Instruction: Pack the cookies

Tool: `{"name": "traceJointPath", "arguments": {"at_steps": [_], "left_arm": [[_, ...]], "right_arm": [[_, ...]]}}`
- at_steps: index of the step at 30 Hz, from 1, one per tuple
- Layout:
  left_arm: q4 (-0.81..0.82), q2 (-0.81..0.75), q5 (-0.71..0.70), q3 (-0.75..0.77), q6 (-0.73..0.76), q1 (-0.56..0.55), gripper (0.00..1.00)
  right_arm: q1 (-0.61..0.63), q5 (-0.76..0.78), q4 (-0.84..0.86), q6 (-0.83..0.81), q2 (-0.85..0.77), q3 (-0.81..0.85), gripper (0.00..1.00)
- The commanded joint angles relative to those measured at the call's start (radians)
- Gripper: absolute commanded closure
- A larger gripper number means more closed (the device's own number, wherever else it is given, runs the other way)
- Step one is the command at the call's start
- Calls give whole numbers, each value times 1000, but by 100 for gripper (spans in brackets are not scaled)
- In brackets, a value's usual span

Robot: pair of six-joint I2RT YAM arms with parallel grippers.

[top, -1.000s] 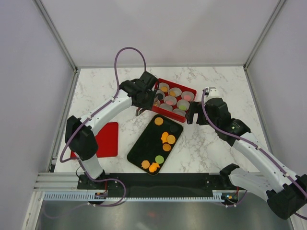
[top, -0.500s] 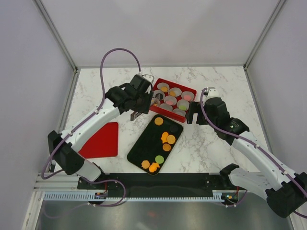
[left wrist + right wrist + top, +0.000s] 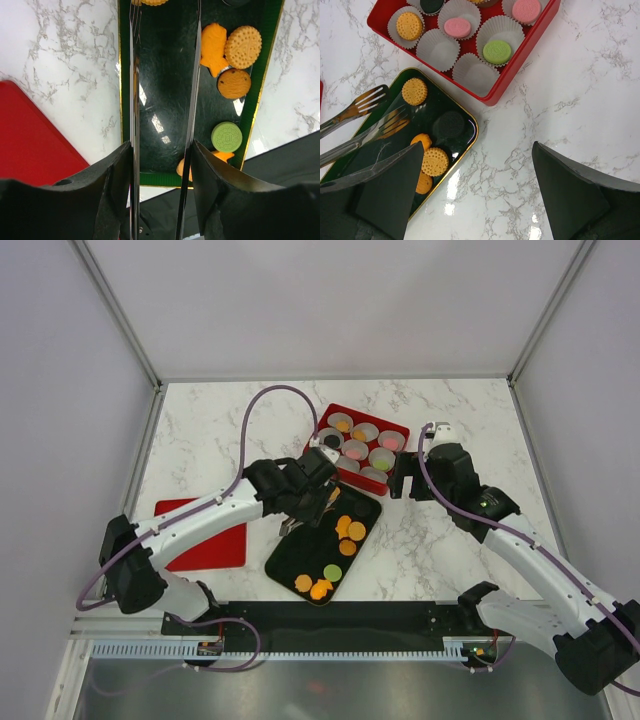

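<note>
Several cookies [image 3: 346,530], mostly orange with one green [image 3: 226,136], lie on a black tray [image 3: 292,558]. More cookies sit in paper cups in the red box [image 3: 398,427]: orange ones, a black one, two pink [image 3: 457,27] and a green one [image 3: 497,51]. My left gripper [image 3: 303,508] [image 3: 162,148] is shut on metal tongs [image 3: 134,95] over the tray. The forked tips of the tongs [image 3: 367,103] stand apart near a round orange cookie [image 3: 414,91]. My right gripper [image 3: 404,476] [image 3: 476,150] hangs open over bare marble beside the box.
A flat red lid [image 3: 212,538] lies on the marble table left of the tray. Two paper cups [image 3: 438,49] at the near side of the box hold nothing. A black strip [image 3: 330,618] with the arm bases runs along the near edge.
My left arm has swung from the red box's left end toward the near side, carrying the tongs over the black tray. The right arm has stayed still.
</note>
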Motion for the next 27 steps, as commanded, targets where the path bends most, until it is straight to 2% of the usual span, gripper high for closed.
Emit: {"name": "traceJointPath", "arguments": {"at_steps": [1, 22, 24, 27], "left_arm": [[50, 23, -71, 0, -50, -1, 44], [107, 186, -103, 46, -12, 8, 41], [108, 183, -103, 46, -9, 11, 42], [105, 177, -98, 46, -1, 11, 49]], "right_arm": [[-6, 15, 8, -11, -11, 11, 2], [-9, 16, 6, -17, -12, 14, 2], [-9, 18, 6, -15, -12, 13, 2], [-9, 18, 6, -15, -9, 11, 2]]}}
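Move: The left hand holds the two forks half open above the tray; the round yellow cookie alone at the tray's far end lies about 6 cm ahead, 5 cm to its right and roughly 14 cm below. The black cookie sits about 7 cm right of that cookie and 3 cm nearer; the orange fish cookie lies about 2 cm back and 8 cm right of the hand. From the right hand, the yellow cookie is some 16 cm left, 2 cm back and 17 cm below. Down above all, by about 5 cm, and some 2.5 cm forward, the left hand brings the forks towards the lone yellow cookie at the far end of the tray, slowing to a stop with the tines about either side of it. It rolls slightly, left side rising; the fingers keep their hold on the forks, still about half open. ##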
